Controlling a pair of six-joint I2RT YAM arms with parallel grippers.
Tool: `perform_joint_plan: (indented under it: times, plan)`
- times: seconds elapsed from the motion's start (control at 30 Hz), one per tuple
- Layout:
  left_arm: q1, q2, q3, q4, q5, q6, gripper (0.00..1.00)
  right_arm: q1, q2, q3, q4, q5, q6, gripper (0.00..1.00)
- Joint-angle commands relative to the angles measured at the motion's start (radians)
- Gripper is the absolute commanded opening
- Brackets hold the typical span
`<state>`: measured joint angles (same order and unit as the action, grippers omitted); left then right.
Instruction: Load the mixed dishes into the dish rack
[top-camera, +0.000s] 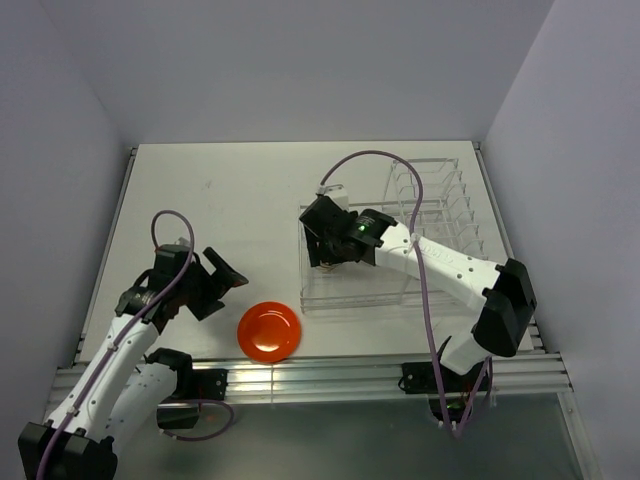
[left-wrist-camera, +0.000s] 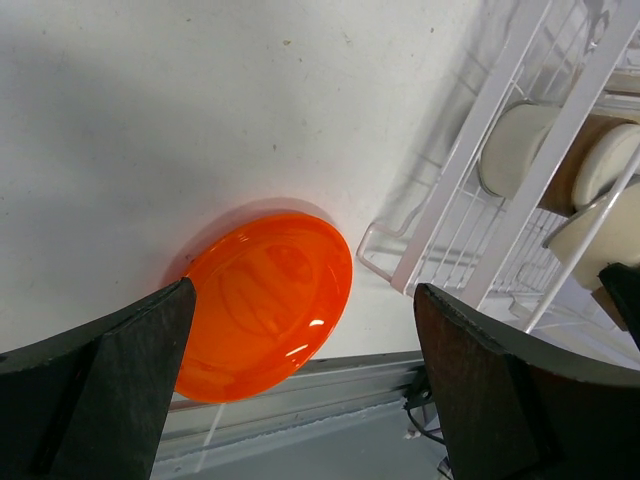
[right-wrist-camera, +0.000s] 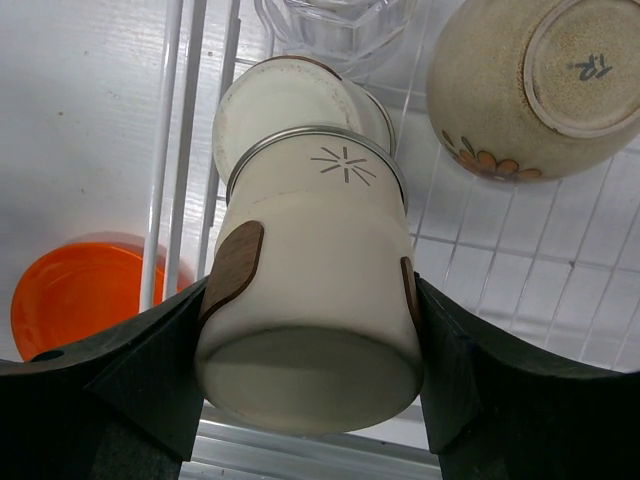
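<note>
The orange-red plate lies flat on the table near the front edge, left of the dish rack. My left gripper hovers open just left of and above it; in the left wrist view the plate shows between the spread fingers of that gripper. My right gripper is inside the rack's basket, shut on a cream cup with brown patches, bottom up. A second cup, the clear glass and the upturned beige bowl lie in the basket beyond it.
The rack's upright plate slots stand at the back right. The rack's white corner wires sit close to the plate's right. A metal rail runs along the table's front edge. Walls close in the sides and back.
</note>
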<state>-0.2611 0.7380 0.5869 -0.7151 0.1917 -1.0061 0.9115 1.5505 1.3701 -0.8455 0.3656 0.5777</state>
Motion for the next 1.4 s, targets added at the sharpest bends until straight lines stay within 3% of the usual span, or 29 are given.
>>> perform_joint_plan:
  times: [0.0,0.23,0.53,0.83,1.1,1.37]
  plan:
    - [-0.001,0.009,-0.015,0.043,-0.017,0.024,0.97,-0.04,-0.032,-0.043,-0.087,0.145,0.008,0.0]
    - [-0.001,0.02,-0.041,0.071,0.0,0.021,0.97,-0.056,-0.075,-0.086,-0.093,0.151,0.007,0.0]
    - [-0.001,0.021,-0.044,0.066,-0.012,0.024,0.97,-0.043,-0.144,-0.101,0.028,0.047,-0.067,0.0]
    - [-0.003,0.038,-0.073,0.103,-0.017,0.0,0.97,-0.017,-0.19,-0.013,-0.007,0.059,-0.093,0.0]
    - [-0.036,0.023,-0.143,0.146,-0.04,-0.087,0.95,0.061,-0.106,0.017,-0.075,-0.017,-0.095,0.0]
    - [-0.115,0.038,-0.176,0.125,-0.132,-0.149,0.95,0.066,-0.069,-0.04,-0.001,-0.093,-0.091,0.0]
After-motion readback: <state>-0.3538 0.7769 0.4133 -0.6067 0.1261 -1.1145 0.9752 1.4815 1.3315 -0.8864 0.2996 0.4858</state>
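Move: My right hand holds a mug inside the rack; the free floor in the near-left corner lies about 4 cm back and 5 below. The other mug is some 5 cm ahead and 1 left, with the glass 6 cm beyond it; the bowl lies 9 ahead and 10 right. My open left hand has the orange plate about 8 cm back, 12 right and 9 below. I keep the mug gripped in my right hand and sweep it about 4 cm right to shove the other mug towards the bowl, then lift some 4 cm, swing back left and lower it 4 cm nearer me, into the rack's near-left corner, turning about 10 degrees counter-clockwise. My left hand, fingers open, sinks about 6 cm and eases slightly back towards the plate. ##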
